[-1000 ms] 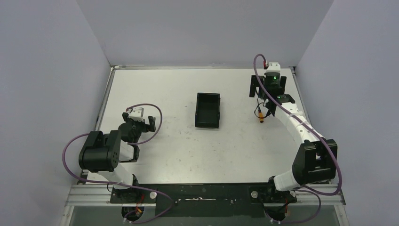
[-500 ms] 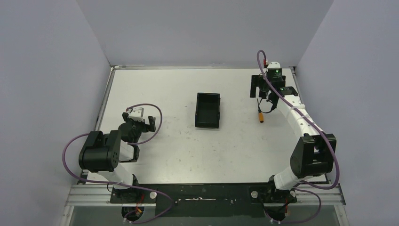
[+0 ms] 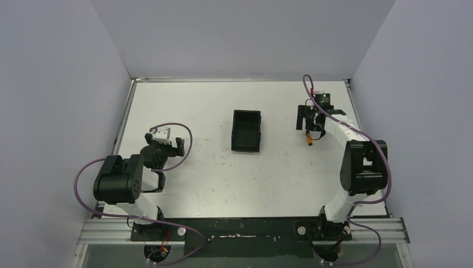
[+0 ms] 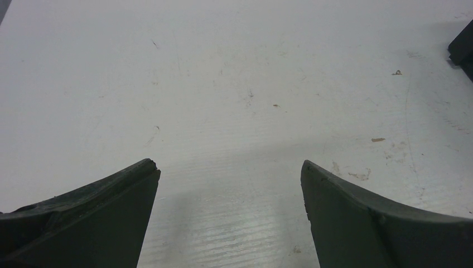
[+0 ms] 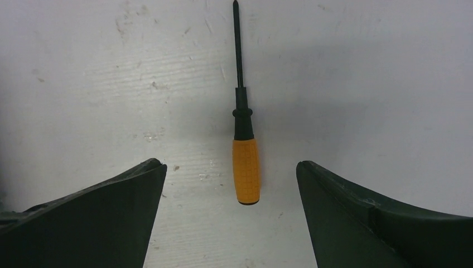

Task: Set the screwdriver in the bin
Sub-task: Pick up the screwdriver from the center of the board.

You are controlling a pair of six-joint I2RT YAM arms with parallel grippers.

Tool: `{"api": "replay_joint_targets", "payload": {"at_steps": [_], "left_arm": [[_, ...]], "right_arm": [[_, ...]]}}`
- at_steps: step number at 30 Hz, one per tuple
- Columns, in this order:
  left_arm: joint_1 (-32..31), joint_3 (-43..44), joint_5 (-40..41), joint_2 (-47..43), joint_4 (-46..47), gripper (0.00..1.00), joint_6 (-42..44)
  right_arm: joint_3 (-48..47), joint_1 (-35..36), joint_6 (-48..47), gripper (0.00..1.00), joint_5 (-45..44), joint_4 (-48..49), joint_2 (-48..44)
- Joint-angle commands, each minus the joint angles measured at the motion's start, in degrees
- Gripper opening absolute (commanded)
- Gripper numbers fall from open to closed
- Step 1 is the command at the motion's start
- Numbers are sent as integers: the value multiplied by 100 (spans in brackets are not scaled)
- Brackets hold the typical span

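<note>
The screwdriver (image 5: 246, 170), with a short orange handle and a thin dark shaft, lies flat on the white table; in the top view (image 3: 310, 137) it is right of the bin. My right gripper (image 5: 228, 164) is open and hovers just above it, one finger on each side of the handle end, not touching it. In the top view the right gripper (image 3: 313, 124) points down at the far right. The black open-top bin (image 3: 246, 130) stands empty at the table's middle. My left gripper (image 4: 228, 163) is open and empty over bare table at the near left (image 3: 165, 146).
A corner of the bin (image 4: 462, 50) shows at the right edge of the left wrist view. Grey walls close in the table on the left, back and right. The table surface (image 3: 195, 106) has small scuffs and specks.
My right gripper has moved nearer and lower, from the far right corner to just over the screwdriver, and its elbow has swung forward. The left arm, bin and screwdriver have not moved.
</note>
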State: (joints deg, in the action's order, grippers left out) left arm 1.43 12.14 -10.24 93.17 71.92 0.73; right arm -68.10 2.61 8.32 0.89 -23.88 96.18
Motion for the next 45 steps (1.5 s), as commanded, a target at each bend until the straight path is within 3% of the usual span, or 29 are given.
{"api": "replay_joint_targets", "payload": {"at_steps": [1, 8, 13, 20, 23, 35, 45], "left_arm": [[-3, 60, 13, -48, 196, 97, 39], [-8, 60, 13, -52, 200, 97, 41], [-8, 60, 14, -42, 199, 97, 39], [-3, 60, 16, -51, 205, 97, 41], [-10, 60, 18, -48, 199, 97, 40], [-10, 60, 14, -47, 201, 97, 41], [-7, 60, 13, -51, 194, 97, 41]], "right_arm": [[238, -75, 133, 89, 146, 384, 182], [481, -137, 181, 78, 92, 578, 526], [503, -152, 184, 60, 48, 612, 642], [506, -148, 150, 47, -71, 600, 664], [485, -161, 116, 46, -241, 589, 697], [366, -181, 49, 18, -199, 489, 647], [111, -179, -2, 16, -251, 135, 65]]}}
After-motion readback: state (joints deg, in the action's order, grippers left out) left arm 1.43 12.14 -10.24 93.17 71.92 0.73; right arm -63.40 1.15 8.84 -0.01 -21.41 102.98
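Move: The screwdriver's handle lies about 7 cm below the right gripper, some 2 cm back and 1 cm to its right; its shaft points forward, away from the base. The black bin stands roughly 25 cm to that gripper's left and about 2 cm farther out, its middle some 6 cm lower. From the idle left gripper the handle is around 55 cm to the right, 2 cm ahead and 4 cm below. Sink the right gripper about 7 cm onto the screwdriver's handle, drawing back some 2 cm and tipping the fingers nearly 10 degrees further down. Close the wide-open fingers as you go down and after, easing about 1 cm right to centre on the handle, then pinch the orange grip from both sides and keep it clamped. ##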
